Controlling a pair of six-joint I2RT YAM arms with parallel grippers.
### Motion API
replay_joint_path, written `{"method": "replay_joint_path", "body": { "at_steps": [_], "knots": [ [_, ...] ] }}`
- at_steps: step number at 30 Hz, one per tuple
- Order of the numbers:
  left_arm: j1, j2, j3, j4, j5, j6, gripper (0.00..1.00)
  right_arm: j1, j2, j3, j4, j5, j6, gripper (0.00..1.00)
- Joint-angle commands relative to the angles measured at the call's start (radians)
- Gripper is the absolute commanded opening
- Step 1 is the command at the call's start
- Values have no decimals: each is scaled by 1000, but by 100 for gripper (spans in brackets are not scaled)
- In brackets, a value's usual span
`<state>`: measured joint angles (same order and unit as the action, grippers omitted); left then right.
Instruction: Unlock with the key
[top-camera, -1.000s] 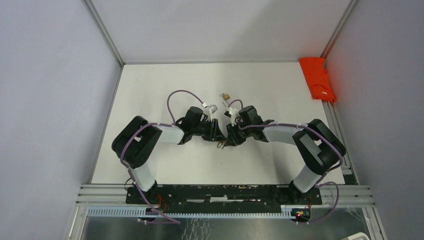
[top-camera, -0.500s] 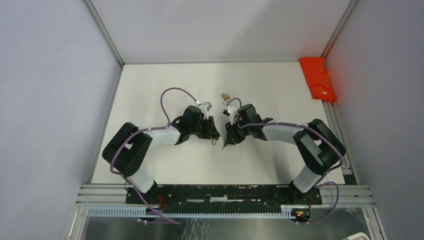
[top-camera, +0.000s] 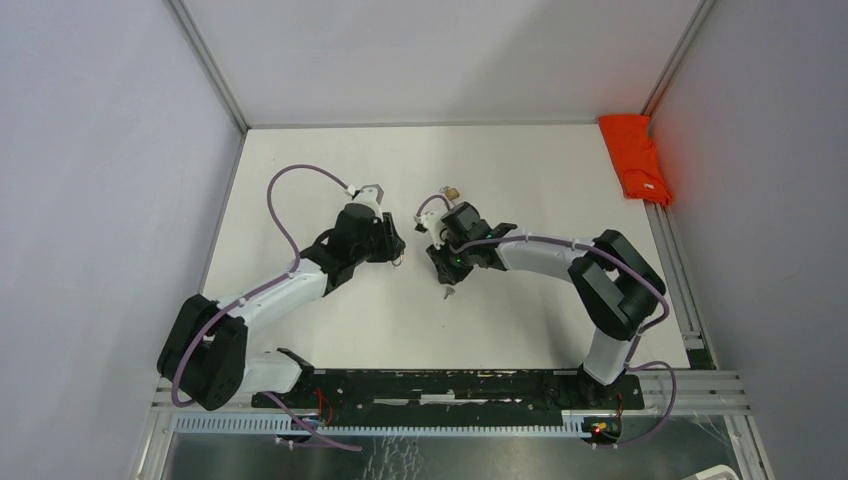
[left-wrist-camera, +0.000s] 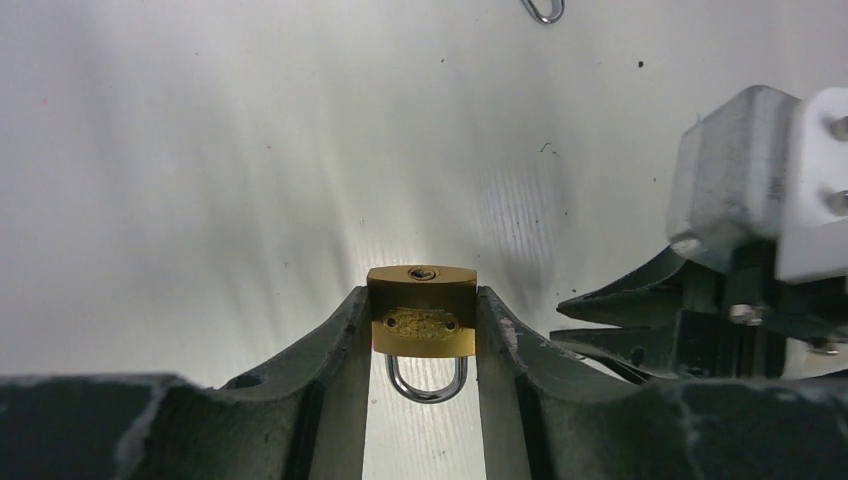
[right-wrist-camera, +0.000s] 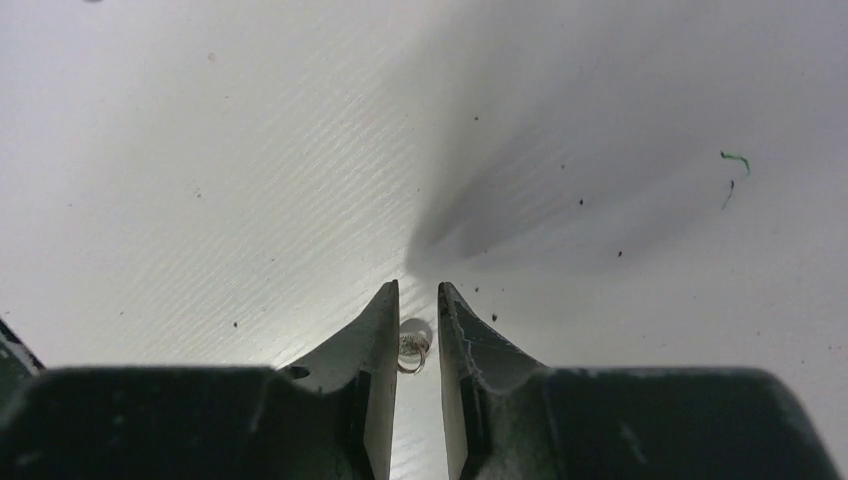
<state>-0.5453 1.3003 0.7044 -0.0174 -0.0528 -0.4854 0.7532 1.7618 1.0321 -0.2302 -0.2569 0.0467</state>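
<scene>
A small brass padlock (left-wrist-camera: 421, 320) sits clamped between the fingers of my left gripper (left-wrist-camera: 422, 295). Its keyhole end points toward the camera and its steel shackle points away from it. From above, the left gripper (top-camera: 395, 252) hovers left of centre. My right gripper (right-wrist-camera: 418, 288) points down with its tips at the table, jaws narrowly apart. The little key (right-wrist-camera: 413, 350) with its ring lies in that gap, against the left finger, and light shows on its other side. In the top view the key (top-camera: 449, 292) lies at the right gripper's (top-camera: 446, 280) tips.
A second small brass item (top-camera: 451, 190) with a ring lies farther back on the white table. A metal ring (left-wrist-camera: 540, 10) shows at the top of the left wrist view. An orange cloth (top-camera: 635, 158) lies on the right rail. The right arm's wrist (left-wrist-camera: 760, 200) is close on the left gripper's right.
The left arm has swung left and farther back, carrying the padlock away from the right gripper. The right gripper has shifted slightly left over the key.
</scene>
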Motion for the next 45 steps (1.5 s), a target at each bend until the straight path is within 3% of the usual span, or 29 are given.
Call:
{"method": "replay_joint_path", "body": {
  "at_steps": [1, 7, 21, 26, 31, 33, 39, 45],
  "knots": [
    [-2, -19, 3, 1, -26, 22, 2, 28, 59, 106, -109, 120, -38, 25],
    [-1, -47, 6, 2, -20, 37, 2, 44, 75, 104, -197, 251, -64, 23],
    [-2, -54, 6, 14, 10, 39, 2, 53, -86, -76, -195, 206, -20, 23],
    [-2, -55, -5, 52, 30, 30, 2, 53, -32, 37, -216, 280, -38, 23],
    [-2, -72, -2, 38, 25, 25, 2, 54, 50, 136, -202, 270, -38, 9],
    [-2, -104, -10, 25, -19, 16, 2, 54, 66, 142, -190, 228, -38, 3],
    [-2, -241, -21, -66, -248, -6, 2, 70, 58, 109, -167, 152, -33, 0],
    [-1, -302, -20, -107, -294, 4, 2, 95, 69, 101, -144, 113, -19, 0]
  ]
}}
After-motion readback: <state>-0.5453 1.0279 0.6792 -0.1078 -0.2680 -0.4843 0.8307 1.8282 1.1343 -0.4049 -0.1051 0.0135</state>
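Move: The key with its ring lies on the table just under the right fingertips, about 2 cm back, 1 cm to their right and 3 cm below. The held padlock hangs some 4 cm ahead, 12 cm left and 7 cm above the right hand; the open padlock lies about 22 cm ahead and 1 cm right. From the left hand the key is roughly 6 cm back, 13 cm right and 9 cm below. Right hand sinks, swings 5 cm right and returns, fingers shutting over the key; left raises the held padlock 6 cm. ##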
